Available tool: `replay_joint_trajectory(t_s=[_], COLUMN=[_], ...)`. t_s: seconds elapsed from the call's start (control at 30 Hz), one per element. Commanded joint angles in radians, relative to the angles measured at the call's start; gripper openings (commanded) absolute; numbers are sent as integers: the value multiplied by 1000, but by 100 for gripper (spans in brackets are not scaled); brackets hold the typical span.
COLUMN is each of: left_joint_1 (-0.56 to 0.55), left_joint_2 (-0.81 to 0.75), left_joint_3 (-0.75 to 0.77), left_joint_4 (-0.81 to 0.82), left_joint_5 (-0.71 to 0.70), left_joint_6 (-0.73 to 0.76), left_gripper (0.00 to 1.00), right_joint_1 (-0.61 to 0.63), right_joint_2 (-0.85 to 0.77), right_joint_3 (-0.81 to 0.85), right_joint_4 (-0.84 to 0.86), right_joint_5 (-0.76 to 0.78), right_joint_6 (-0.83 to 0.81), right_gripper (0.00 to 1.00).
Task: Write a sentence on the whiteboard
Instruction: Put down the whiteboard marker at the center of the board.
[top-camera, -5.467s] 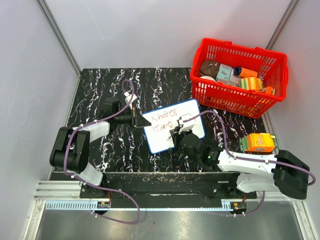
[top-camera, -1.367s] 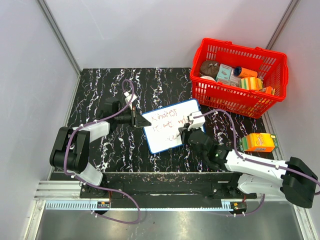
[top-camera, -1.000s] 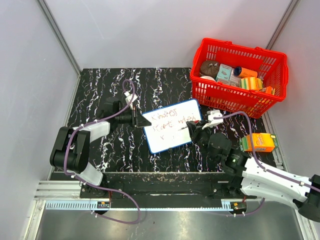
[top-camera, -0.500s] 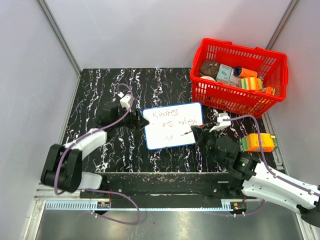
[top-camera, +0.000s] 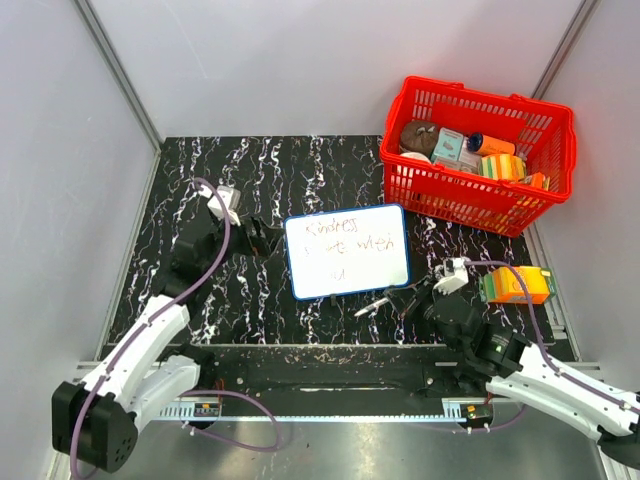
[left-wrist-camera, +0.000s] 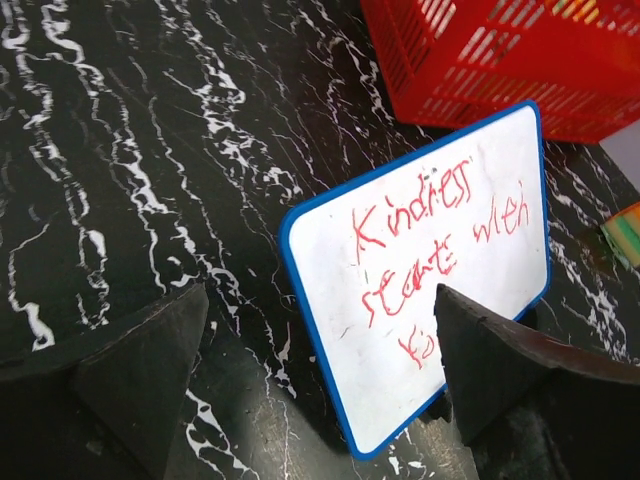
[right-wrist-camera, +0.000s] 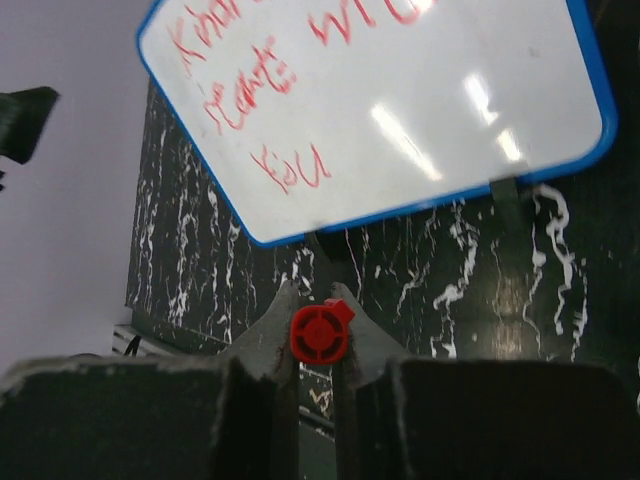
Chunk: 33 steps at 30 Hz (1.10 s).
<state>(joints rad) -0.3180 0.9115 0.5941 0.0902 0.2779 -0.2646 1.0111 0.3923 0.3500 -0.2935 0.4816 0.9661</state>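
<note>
The whiteboard (top-camera: 345, 252) lies flat mid-table, blue-framed. The sentence (top-camera: 348, 244) in red marker reads roughly "Kindness starts with you" in three short lines; it also shows in the left wrist view (left-wrist-camera: 440, 235) and the right wrist view (right-wrist-camera: 250, 90). My left gripper (top-camera: 258, 238) is open and empty, just left of the board's left edge; in the left wrist view (left-wrist-camera: 320, 385) the board's near corner (left-wrist-camera: 375, 445) lies between the spread fingers, untouched. My right gripper (top-camera: 403, 298) is shut on a red marker (right-wrist-camera: 321, 333), off the board's near right corner, tip (top-camera: 360, 311) pointing left.
A red basket (top-camera: 478, 205) full of packaged goods stands at the back right, also in the left wrist view (left-wrist-camera: 500, 70). An orange carton (top-camera: 518, 284) lies at the right edge, close to my right arm. Grey walls enclose the black marbled table (top-camera: 200, 170).
My right gripper has drawn back off the board toward the near edge, marker still held. My left arm has pulled back to the left, away from the board's edge. The board lies squarer.
</note>
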Motion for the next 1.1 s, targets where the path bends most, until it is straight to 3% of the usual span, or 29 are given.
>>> replay_joint_trajectory(t_s=[0.0, 0.13, 0.4, 0.63, 0.87, 1.07], left_joint_1=[-3, -3, -4, -3, -3, -3], left_joint_2=[-103, -164, -165, -146, -146, -128], left_joint_3=[59, 96, 205, 251, 265, 285], left_joint_4=[-125, -204, -306, -343, -352, -363], left_joint_5=[-158, -255, -312, -306, -299, -304], left_joint_6=[-79, -125, -185, -180, -177, -173], left_gripper=[99, 99, 99, 99, 99, 99], right_joint_1=[-5, -5, -6, -5, -5, -5], right_joint_2=[-27, -50, -50, -30, 8, 17], right_joint_3=[-104, -177, -238, -232, -201, -140], right_joint_4=[-61, -61, -118, -136, -145, -150], right_joint_5=[-121, -155, -97, -17, -18, 5], right_joint_6=[316, 425, 585, 605, 605, 533], right_gripper=[0, 0, 1, 33, 77, 98])
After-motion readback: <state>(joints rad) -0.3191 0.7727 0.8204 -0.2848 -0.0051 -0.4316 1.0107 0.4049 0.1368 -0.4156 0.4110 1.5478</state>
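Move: The right hand already holds the marker, and its laying spot on the bare table, just off the whiteboard's near edge, is some 5 cm back, 7 cm left and 14 cm below that hand. The whiteboard's middle lies about 10 cm ahead, 13 cm left and 14 cm below; the orange box stands roughly 28 cm right and 2 cm ahead. From the empty left hand the laying spot is about 18 cm back, 26 cm right and 19 cm below. Lower the right gripper with the marker about 11 cm to the bare table beside the whiteboard's near edge, easing back a little and tipping the fingers some 25 degrees down. Then, almost still, open the fingers wide and let go of the marker. Meanwhile lift the open, empty left gripper up and left, away from the board, turning it counter-clockwise. ##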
